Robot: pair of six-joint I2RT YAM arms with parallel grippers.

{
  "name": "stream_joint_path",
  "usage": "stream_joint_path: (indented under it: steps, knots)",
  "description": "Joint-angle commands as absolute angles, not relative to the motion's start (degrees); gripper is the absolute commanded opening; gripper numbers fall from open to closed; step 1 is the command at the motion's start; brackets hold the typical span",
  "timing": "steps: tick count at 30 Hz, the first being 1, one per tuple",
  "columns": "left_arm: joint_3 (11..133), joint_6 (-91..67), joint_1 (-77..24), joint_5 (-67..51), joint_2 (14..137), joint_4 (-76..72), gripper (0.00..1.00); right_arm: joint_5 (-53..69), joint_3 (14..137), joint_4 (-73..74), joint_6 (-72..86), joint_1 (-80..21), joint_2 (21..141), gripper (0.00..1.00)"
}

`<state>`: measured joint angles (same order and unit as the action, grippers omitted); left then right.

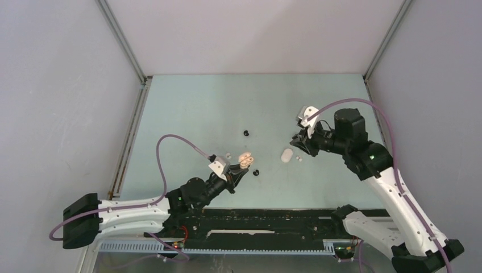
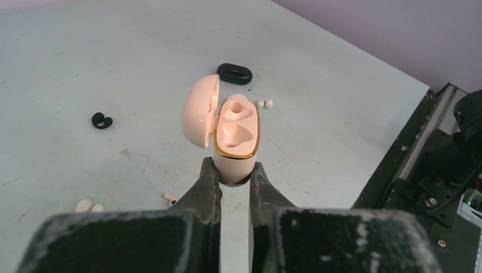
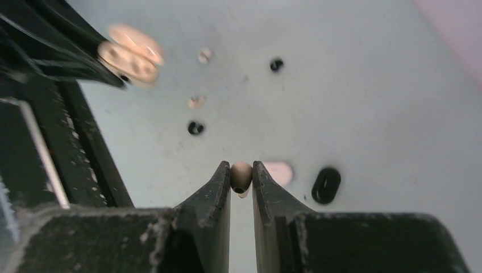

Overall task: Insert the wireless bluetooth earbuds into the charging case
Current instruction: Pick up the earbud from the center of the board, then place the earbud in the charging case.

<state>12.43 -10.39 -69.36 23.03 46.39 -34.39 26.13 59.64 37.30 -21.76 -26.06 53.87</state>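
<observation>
My left gripper [image 2: 234,170] is shut on the base of the pale pink charging case [image 2: 236,133], which it holds up with the lid [image 2: 199,111] swung open and both sockets empty. From above, that case [image 1: 245,160] hangs near the centre. Between the tips of my right gripper [image 3: 241,168] is a pale pink earbud [image 3: 241,175], pinched and lifted off the table. That gripper [image 1: 296,143] hovers right of centre, well apart from the case. Black earbuds [image 1: 246,133] [image 1: 256,172] lie loose on the table, with white ones [image 2: 265,103] beyond the case.
A white case [image 1: 286,154] lies closed just below my right gripper. A black case [image 2: 235,73] rests beyond the pink one. Cream buds [image 2: 88,206] and a black bud [image 2: 102,120] sit to the left. Grey walls fence the table; a black rail [image 1: 267,219] runs along the near edge.
</observation>
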Motion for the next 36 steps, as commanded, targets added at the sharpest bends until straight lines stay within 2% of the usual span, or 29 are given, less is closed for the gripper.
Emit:
stream_joint_path:
  steps: [1, 10, 17, 25, 36]
  knots:
    - [14.18, -6.93, -69.63, 17.67, 50.20, -44.18, 0.00, 38.24, 67.86, 37.96, -20.37, -25.92, 55.54, 0.00]
    - [15.20, -3.71, -69.62, 7.85, 54.91, -56.04, 0.00, 37.22, 70.14, 29.73, -14.26, -35.30, 48.94, 0.00]
    - [15.26, -3.07, -69.70, 3.38, 55.04, -60.87, 0.00, 44.72, 66.97, 21.28, -6.70, -42.11, 50.21, 0.00]
    - [14.33, -4.60, -70.05, 2.23, 55.45, -65.82, 0.00, 45.17, 62.28, 11.26, -1.23, -44.25, 52.13, 0.00]
    - [15.30, -7.66, -70.05, 3.28, 56.88, -67.05, 0.00, 44.82, 60.04, 8.67, -0.60, -45.36, 52.92, 0.00]
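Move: The right hand, already holding the earbud, has the open pink charging case about 16 cm to its left, 5 cm back and 6 cm lower. From that hand the loose black earbuds lie some 13 cm left, level fore-and-aft and 25 cm down; the white case is about 7 cm ahead, 1 cm right and 25 cm below. For the left hand, which grips the pink case, the held earbud is roughly 17 cm right, 6 cm ahead and 7 cm up. Leftward, back and upward together, each some 10 cm, the right hand brings the pinched earbud in over the charging case, swinging its fingers about 30 degrees counter-clockwise and levelling them, then sinks slightly. The left hand comes to meet it, first rightward, then mainly up about 7 cm while drawing back, its fingers turning clockwise and tipping up. Both grips hold. ##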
